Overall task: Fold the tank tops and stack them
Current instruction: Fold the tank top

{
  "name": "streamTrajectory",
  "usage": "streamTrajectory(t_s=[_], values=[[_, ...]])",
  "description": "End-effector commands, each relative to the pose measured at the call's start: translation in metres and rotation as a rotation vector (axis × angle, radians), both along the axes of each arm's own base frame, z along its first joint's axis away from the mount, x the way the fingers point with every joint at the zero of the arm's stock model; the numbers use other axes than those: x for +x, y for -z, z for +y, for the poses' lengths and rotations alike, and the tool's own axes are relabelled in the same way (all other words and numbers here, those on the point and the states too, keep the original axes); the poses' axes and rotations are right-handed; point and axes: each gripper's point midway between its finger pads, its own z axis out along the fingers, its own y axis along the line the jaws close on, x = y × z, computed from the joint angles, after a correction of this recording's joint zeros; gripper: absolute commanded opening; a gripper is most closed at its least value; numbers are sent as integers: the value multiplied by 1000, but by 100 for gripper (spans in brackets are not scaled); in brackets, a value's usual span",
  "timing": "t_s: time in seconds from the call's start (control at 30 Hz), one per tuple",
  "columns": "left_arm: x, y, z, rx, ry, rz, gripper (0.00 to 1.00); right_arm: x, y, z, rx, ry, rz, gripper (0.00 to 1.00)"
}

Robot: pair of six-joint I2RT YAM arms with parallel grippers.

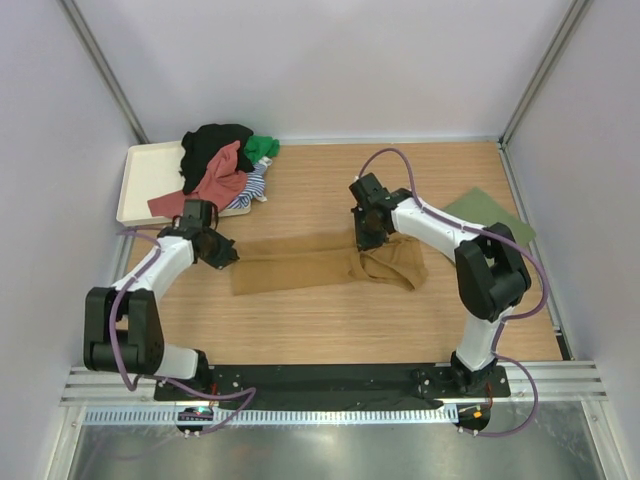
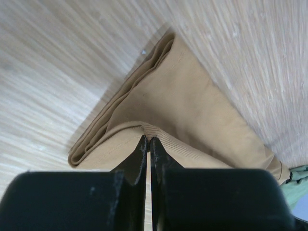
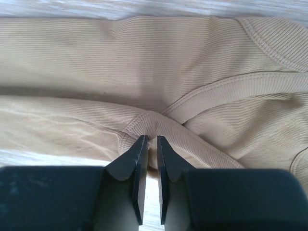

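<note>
A mustard brown tank top lies folded into a long strip across the middle of the table. My left gripper is at its left end. In the left wrist view that gripper is shut on the ribbed hem of the folded cloth. My right gripper is over the strap end on the right. In the right wrist view its jaws stand a narrow gap apart, with a bunched fold of the ribbed cloth just at the tips. Several more tank tops, black, red, green and striped, lie heaped at the back left.
The heap rests partly on a cream tray at the back left corner. A flat olive green top lies at the right edge, behind my right arm. White walls close in the table on three sides.
</note>
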Motion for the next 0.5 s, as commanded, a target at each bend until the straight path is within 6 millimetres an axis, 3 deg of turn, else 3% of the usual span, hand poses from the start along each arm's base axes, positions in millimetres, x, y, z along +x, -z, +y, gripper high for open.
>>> streamTrajectory(t_s=[0.0, 0.3, 0.33, 0.37, 0.47], values=[[27, -12, 4, 17, 0, -72, 0, 15, -8, -2, -21, -1, -32, 20], [37, 3, 6, 38, 22, -42, 3, 29, -18, 0, 15, 20, -91, 29], [37, 7, 9, 51, 19, -32, 6, 29, -20, 0, 19, 24, -96, 32], [38, 9, 12, 64, 17, -29, 18, 29, -22, -2, 17, 29, -106, 38], [40, 7, 14, 75, 48, -35, 29, 25, -38, -11, 41, 53, -154, 48]])
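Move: On the brown tank top, the spot where the left hand's pinched hem edge is to be laid lies about 2 cm ahead of that hand and 2 cm below it. From this hand the red cloth lies roughly 16 cm ahead and 6 cm left, the striped cloth 17 cm ahead and 4 cm right. The right hand's laying spot for its gathered cloth lies some 2 cm ahead and 1 cm below; the folded green tank top is about 25 cm right of this hand, 5 cm ahead. Lowering the pinched hem edge by about 2 cm while easing roughly 2 cm forward, the left hand lays it towards the tank top's far edge, then opens its fingers part way as it nears the end of its descent. The right hand carries its gathered cloth some 1.5 cm forward, dips slightly, and spreads its fingers to let go as it starts to rise. ##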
